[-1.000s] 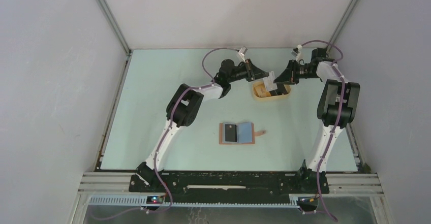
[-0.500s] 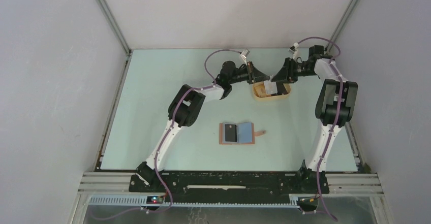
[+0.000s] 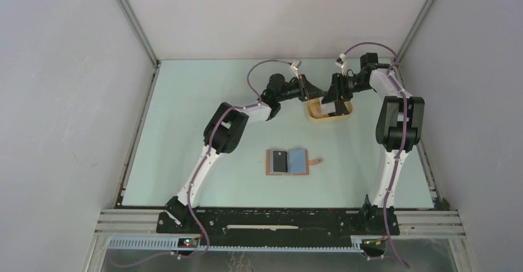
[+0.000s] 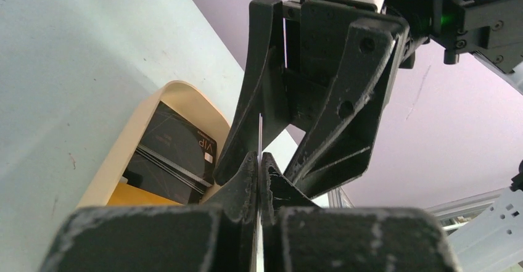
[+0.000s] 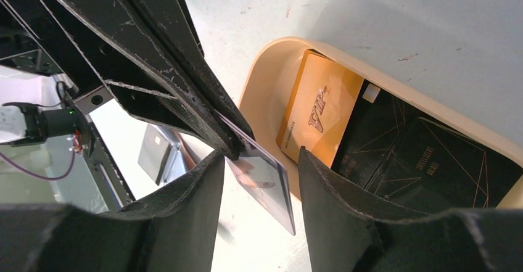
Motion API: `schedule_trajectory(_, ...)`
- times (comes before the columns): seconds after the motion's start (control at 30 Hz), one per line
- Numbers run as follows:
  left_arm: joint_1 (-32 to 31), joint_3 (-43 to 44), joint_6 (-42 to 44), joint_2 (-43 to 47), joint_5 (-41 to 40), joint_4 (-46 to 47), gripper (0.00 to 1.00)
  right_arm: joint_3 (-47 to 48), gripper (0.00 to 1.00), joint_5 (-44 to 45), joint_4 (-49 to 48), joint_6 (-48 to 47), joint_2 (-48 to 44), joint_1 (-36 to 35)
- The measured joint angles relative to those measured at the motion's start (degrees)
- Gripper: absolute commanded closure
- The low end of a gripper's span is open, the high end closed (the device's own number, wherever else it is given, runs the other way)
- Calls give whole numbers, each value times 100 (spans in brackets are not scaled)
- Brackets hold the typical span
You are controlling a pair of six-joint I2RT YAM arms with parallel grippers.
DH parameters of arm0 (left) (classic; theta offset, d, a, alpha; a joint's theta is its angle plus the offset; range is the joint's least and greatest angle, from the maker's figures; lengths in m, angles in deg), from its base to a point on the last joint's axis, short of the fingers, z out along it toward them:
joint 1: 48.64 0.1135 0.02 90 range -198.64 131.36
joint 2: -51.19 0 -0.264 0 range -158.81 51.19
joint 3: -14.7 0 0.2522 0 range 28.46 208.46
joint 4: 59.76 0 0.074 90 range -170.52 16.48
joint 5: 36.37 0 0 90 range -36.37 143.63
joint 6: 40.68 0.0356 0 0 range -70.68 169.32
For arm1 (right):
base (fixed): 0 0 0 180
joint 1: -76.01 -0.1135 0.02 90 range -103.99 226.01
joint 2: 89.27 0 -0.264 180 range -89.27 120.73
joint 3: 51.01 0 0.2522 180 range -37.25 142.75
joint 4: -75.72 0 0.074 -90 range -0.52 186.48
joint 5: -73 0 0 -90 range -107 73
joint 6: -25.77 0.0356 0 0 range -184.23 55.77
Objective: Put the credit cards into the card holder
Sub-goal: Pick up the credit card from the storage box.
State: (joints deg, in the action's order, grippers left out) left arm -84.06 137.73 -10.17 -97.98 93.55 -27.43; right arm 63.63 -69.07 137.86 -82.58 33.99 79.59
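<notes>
Over the tan tray [image 3: 316, 116], my left gripper [image 4: 259, 158] is shut on a thin glossy credit card [image 5: 265, 185], seen edge-on as a thin line [image 4: 260, 136] in the left wrist view. My right gripper [image 5: 261, 155] faces it, open. Its fingers [image 4: 345, 99] stand on either side of that card without touching it. Both grippers meet at the tray's back edge, left [image 3: 316, 91] and right [image 3: 331, 99]. Dark cards [image 5: 425, 161] and a gold card [image 5: 321, 111] lie in the tray. The card holder [image 3: 298, 161] lies open mid-table with a dark card [image 3: 279, 161] on its left half.
The tray's rim [image 5: 265, 81] sits right below both grippers. The two arms reach in from either side and nearly touch at the fingertips. Grey walls enclose the pale green table [image 3: 185, 130]. The holder's small strap [image 3: 316, 160] sticks out to the right.
My right gripper's jaws have opened off the card and its wrist has shifted left toward the left gripper. The left gripper stays shut on the card.
</notes>
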Motion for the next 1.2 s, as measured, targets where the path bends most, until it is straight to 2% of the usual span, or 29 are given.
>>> schedule_trajectory(0.1, 11, 0, 0, 0, -50, -39, 100, 0, 49, 186, -15, -70, -2, -101)
schedule_trajectory(0.3, 37, 0, 11, 0, -85, -122, 100, 0, 51, 352, -109, -70, -2, -146)
schedule_trajectory(0.47, 57, -2, 59, 0, -125, -131, 100, 0, 78, 332, -105, -87, -4, -103)
schedule_trajectory(0.6, 70, -2, 109, -4, -116, -120, 99, 0, 88, 184, -94, -79, -4, -70)
schedule_trajectory(0.73, 72, -2, 149, -4, -116, -116, 86, 0, 94, 118, -83, -83, -4, -57)
schedule_trajectory(0.93, 74, -2, 153, -4, -203, -173, 69, 0, 97, 35, -61, -83, -4, -15)
schedule_trajectory(1.1, 81, -39, 190, -4, -365, -273, 59, 0, 97, 131, -17, -83, -4, 17)
schedule_trajectory(1.2, 90, -173, 269, 15, -426, -271, 56, 0, 95, 337, -13, -85, -2, 61)
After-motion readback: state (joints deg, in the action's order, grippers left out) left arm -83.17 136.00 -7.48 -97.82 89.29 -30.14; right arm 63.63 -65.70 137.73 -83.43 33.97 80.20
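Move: The left gripper already pinches the silver credit card; the right gripper's open fingertips wait about 2 cm back, 1 cm right and 3 cm below. From the right hand, the card's middle is roughly 1 cm left and 1 cm lower, level fore-and-aft, between its fingers. The storage box lies 1 cm ahead, 4 cm right and 8 cm below; within it the orange card is straight below, the black cards' middle 8 cm right, both some 9 cm down and level fore-and-aft. Close the right gripper on the credit card between its fingers, staying within about 1 cm, while the left eases forward and keeps its pinch. Once the right grips, open the left fingers to nearly half and carry them on, about 2 cm forward and 2 cm down in all; finally draw the right hand about 1 cm to its right, clear of them. ##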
